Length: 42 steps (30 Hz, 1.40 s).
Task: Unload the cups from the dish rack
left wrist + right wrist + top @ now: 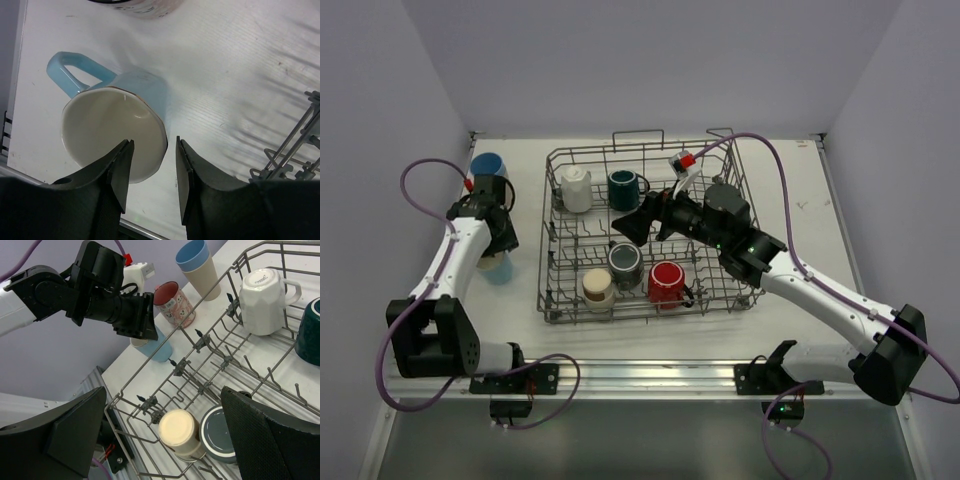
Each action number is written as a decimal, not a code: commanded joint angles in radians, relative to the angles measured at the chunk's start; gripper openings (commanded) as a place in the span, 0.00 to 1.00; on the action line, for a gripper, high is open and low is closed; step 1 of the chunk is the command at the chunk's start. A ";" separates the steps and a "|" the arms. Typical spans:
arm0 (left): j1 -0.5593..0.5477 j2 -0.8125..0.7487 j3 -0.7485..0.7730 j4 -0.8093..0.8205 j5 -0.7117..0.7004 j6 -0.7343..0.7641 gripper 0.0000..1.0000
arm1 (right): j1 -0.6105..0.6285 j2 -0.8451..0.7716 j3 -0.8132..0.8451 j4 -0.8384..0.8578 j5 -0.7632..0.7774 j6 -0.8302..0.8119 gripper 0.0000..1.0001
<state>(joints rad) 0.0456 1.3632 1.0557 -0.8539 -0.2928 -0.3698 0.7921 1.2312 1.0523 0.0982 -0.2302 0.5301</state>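
Note:
The grey wire dish rack (552, 300) holds a white mug (576, 188), a dark teal mug (623, 188), a dark grey cup (625, 265), a red mug (666, 282) and a cream cup (597, 288). A light blue mug (117, 125) stands upright on the table left of the rack. My left gripper (153, 142) is open astride the mug's near wall, with a gap showing at the outer finger. Spread wide open, my right gripper (162, 395) hovers over the rack above the upturned cream cup (177, 430) and the dark grey cup (220, 432).
A blue cup stacked in a beige cup (197, 262) and a pink patterned mug (172, 300) stand on the table behind the light blue mug. The rack's upright tines (200, 340) and rim wires surround the cups. The table's left edge (15, 100) is close to the light blue mug.

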 commanded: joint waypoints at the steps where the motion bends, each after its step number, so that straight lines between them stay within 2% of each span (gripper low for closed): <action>1: 0.007 -0.035 0.047 0.000 -0.006 0.017 0.46 | 0.006 -0.022 0.018 0.011 0.009 -0.013 0.99; 6: 0.000 -0.116 0.098 -0.014 0.032 0.023 0.47 | 0.006 -0.039 0.015 0.006 0.019 -0.021 0.99; 11: -0.018 -0.220 0.242 -0.048 0.147 0.012 0.48 | 0.006 -0.041 0.015 0.000 0.019 -0.021 0.99; 14: -0.108 -0.230 0.328 -0.024 0.192 -0.044 0.51 | 0.006 -0.042 0.008 0.006 0.026 -0.021 0.99; 15: -0.194 -0.222 0.345 -0.005 0.170 -0.084 0.55 | 0.006 -0.047 0.005 0.008 0.031 -0.021 0.99; 18: -0.323 -0.150 0.394 0.082 0.158 -0.135 0.62 | 0.006 -0.064 0.002 0.002 0.049 -0.019 0.99; 20: -0.371 -0.065 0.427 0.147 0.100 -0.136 0.68 | 0.006 -0.081 -0.005 0.001 0.072 -0.021 0.99; 21: -0.406 -0.031 0.444 0.160 0.074 -0.126 0.74 | 0.006 -0.091 -0.017 0.003 0.081 -0.019 0.99; 25: -0.454 0.111 0.495 0.269 -0.067 -0.058 0.86 | 0.006 -0.145 -0.038 -0.006 0.120 -0.019 0.99; 27: -0.457 0.168 0.492 0.330 -0.083 0.006 0.94 | 0.006 -0.162 -0.051 -0.014 0.102 -0.010 0.99; 30: -0.457 0.220 0.481 0.449 -0.066 0.084 0.99 | 0.004 -0.206 -0.081 0.027 0.081 0.021 0.99; 37: -0.451 0.324 0.497 0.516 -0.123 0.146 1.00 | 0.004 -0.239 -0.101 0.037 0.086 0.021 0.99; 42: -0.408 0.390 0.492 0.512 -0.083 0.146 1.00 | 0.006 -0.228 -0.124 0.052 0.086 0.025 0.99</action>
<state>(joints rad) -0.3931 1.7195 1.5188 -0.3969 -0.3634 -0.2562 0.7921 1.0019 0.9432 0.1013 -0.1493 0.5457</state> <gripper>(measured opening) 0.997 0.990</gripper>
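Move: The white cup, upside down in the rack's far left corner, lies about 16 cm ahead of the left hand, 18 cm to its right and 4 cm lower. The teal mug stands some 11 cm right of that cup, level with it. The just-placed light blue cup stands right below the left hand, about 3 cm to its left. From the right hand the white cup is roughly 18 cm ahead, 15 cm left and 24 cm below. Straight up first, the left hand leaves the light blue cup, rising some 20 cm, then arcs right and forward over the rack's left side and sinks about 10 cm towards the white cup. Its fingers swing up to point more forward, some 30 degrees, the hand turns clockwise, and the half-open gripper spreads wide. The open right hand withdraws a little to the right, up and back. ##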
